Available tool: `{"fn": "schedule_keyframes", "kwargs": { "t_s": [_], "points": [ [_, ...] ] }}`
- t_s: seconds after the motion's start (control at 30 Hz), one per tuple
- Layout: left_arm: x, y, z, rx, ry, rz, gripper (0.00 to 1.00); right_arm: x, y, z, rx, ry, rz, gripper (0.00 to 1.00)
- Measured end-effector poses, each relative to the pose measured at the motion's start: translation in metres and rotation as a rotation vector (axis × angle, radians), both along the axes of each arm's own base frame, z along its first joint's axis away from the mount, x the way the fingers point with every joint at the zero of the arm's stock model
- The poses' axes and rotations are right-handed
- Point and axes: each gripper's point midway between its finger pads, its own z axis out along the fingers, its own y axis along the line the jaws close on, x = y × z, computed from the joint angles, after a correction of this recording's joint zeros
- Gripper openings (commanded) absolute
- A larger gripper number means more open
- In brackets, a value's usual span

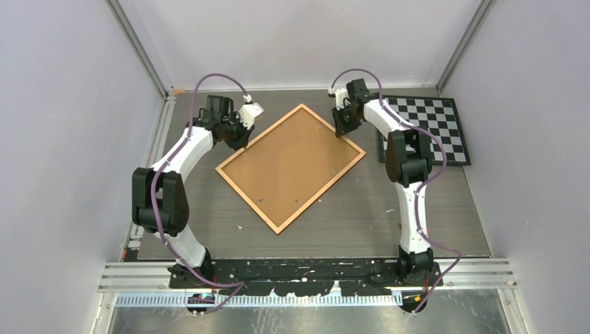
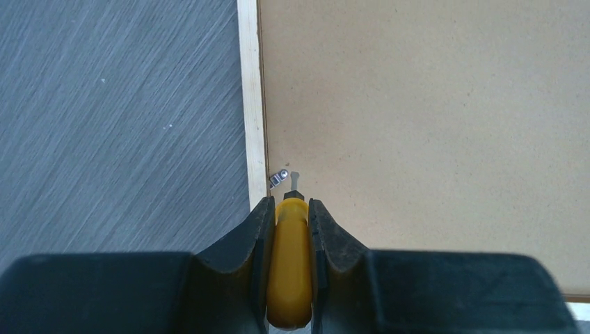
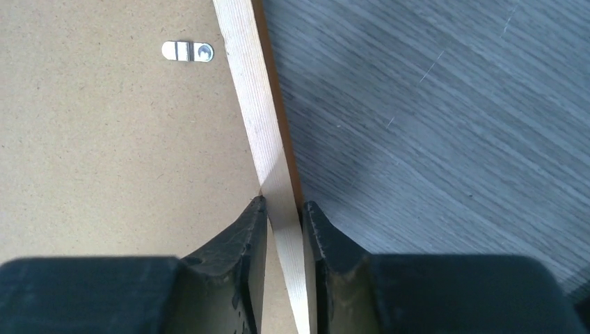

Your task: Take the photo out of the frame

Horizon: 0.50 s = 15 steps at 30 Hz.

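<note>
The frame (image 1: 291, 167) lies face down on the table, its brown fibreboard back (image 2: 417, 125) up inside the narrow wooden border (image 2: 252, 104). The photo is hidden. My left gripper (image 2: 291, 203) at the frame's far left edge is shut on a yellow-handled tool (image 2: 291, 264). The tool's metal tip rests beside a small silver clip (image 2: 279, 178) at the border. My right gripper (image 3: 284, 205) sits at the far right edge, its jaws closed astride the pale border rail (image 3: 250, 90), one finger on the backing side and one on the outer side. Another clip (image 3: 188, 51) lies flat ahead.
A black-and-white checkerboard (image 1: 431, 129) lies at the back right, just beyond the right arm. Grey walls enclose the table on three sides. The grey wood-grain table top (image 1: 362, 216) shows around the frame.
</note>
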Motion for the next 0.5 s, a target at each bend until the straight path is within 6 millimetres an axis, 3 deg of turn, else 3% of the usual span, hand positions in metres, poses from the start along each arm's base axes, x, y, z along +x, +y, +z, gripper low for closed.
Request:
{"fn": "schedule_keyframes", "kwargs": {
  "t_s": [0.33, 0.5],
  "points": [
    [0.001, -0.001, 0.0, 0.006, -0.012, -0.022, 0.0, -0.053, 0.003, -0.003, -0.022, 0.056, 0.147, 0.05],
    [-0.004, -0.001, -0.002, 0.024, -0.011, -0.049, 0.0, -0.055, 0.007, -0.001, -0.035, 0.063, 0.159, 0.04]
  ]
}}
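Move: The left hand holds the screwdriver over the clip at the frame's upper-left rail. This clip is about 5 cm ahead, 4 cm right and 9 cm below it, with the frame's left corner some 3 cm back, 9 cm left. From the right hand, already on the upper-right rail, that clip lies roughly 42 cm left and 7 cm back; a nearer clip is 10 cm left, 4 cm ahead, and the frame's right corner 13 cm right, 8 cm back. The right hand keeps its pinch on the rail, dragging the frame back about 5 cm under the near-still screwdriver. ##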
